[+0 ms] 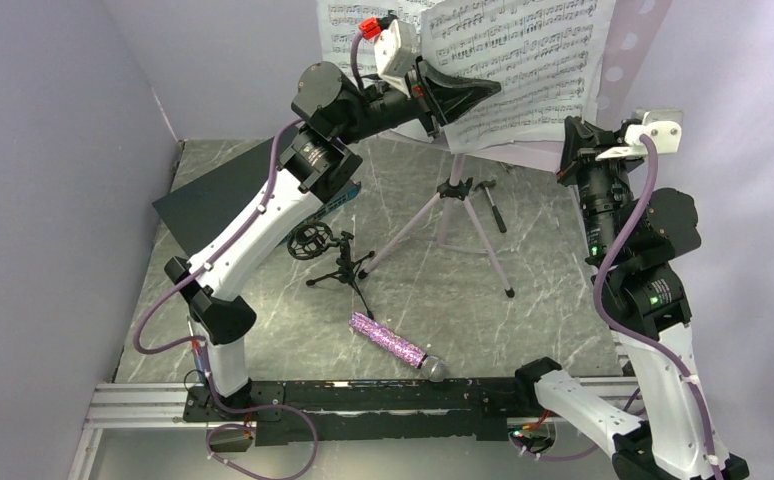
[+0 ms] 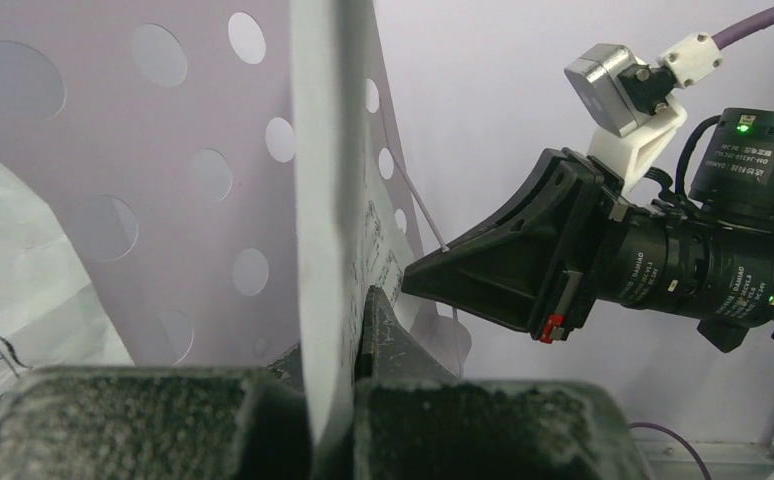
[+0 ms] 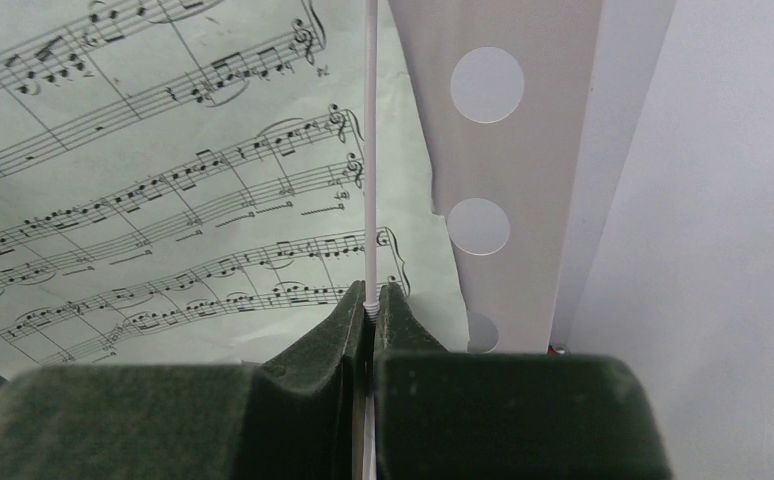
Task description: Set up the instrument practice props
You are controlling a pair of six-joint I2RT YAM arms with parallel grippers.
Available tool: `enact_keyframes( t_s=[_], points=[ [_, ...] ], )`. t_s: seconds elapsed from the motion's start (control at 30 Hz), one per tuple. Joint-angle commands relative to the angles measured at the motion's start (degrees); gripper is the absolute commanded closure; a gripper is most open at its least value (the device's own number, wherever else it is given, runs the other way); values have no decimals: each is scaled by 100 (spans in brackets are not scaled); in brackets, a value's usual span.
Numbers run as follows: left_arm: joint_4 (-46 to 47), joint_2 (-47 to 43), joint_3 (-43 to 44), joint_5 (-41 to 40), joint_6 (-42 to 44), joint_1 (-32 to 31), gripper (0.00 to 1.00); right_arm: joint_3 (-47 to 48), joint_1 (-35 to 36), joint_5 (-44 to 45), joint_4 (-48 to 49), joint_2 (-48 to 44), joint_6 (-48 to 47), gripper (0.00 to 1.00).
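The pale-lilac perforated music stand stands on its silver tripod at the back. Two sheet-music pages lean on it, one at the left and one at the right. My left gripper is shut on the left edge of the right page. My right gripper is shut on the stand's thin white retainer wire, next to the page. The purple glitter microphone lies on the table in front. The small black mic stand is left of the tripod.
A dark flat box with a teal edge lies under the left arm at the back left. Lilac walls close in the left, back and right sides. A metal rail runs along the near edge.
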Motion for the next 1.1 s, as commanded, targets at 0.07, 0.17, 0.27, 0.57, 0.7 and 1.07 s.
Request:
enact_keyframes(
  t_s=[0.07, 0.17, 0.27, 0.57, 0.7, 1.07],
  points=[
    [-31, 177, 466, -16, -89, -70, 97, -147, 12, -449, 459, -186, -211, 100],
    [-77, 287, 588, -14, -138, -91, 97, -257, 15, -539, 534, -244, -236, 100],
    [-60, 333, 613, 27, -177, -99, 89, -244, 15, -522, 497, -228, -220, 100],
    [168, 38, 164, 60, -254, -129, 52, -127, 11, -412, 357, -134, -158, 100],
    [101, -175, -101, -69, -146, -132, 46, -105, 11, -437, 342, -113, -123, 100],
    [68, -835, -901, -270, 61, -120, 46, 34, 14, -412, 211, -38, -79, 100]
  ],
)
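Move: The left hand grips the left edge of the tilted sheet, whose middle is about 4 cm to its right, 3 cm ahead and 2 cm higher. The stand's right-hand rod, pinched by the right hand, is some 10 cm to the left hand's right, 2 cm back and 3 cm lower; the first sheet's middle is about 14 cm to its left, 5 cm ahead and 2 cm up. From the right hand, the tilted sheet's middle is roughly 6 cm left, 5 cm ahead and 5 cm up. Still pinching the sheet's left edge, the left hand carries it right towards the rod, then spreads its fingers to about half open and lets go. It goes some 2 cm right in all, sinks about 3 cm with the fingers parting around the paper, and at the very end eases back left about a centimetre. The right hand keeps its pinch on the rod, holding it in front of the sheet with barely a drift. ##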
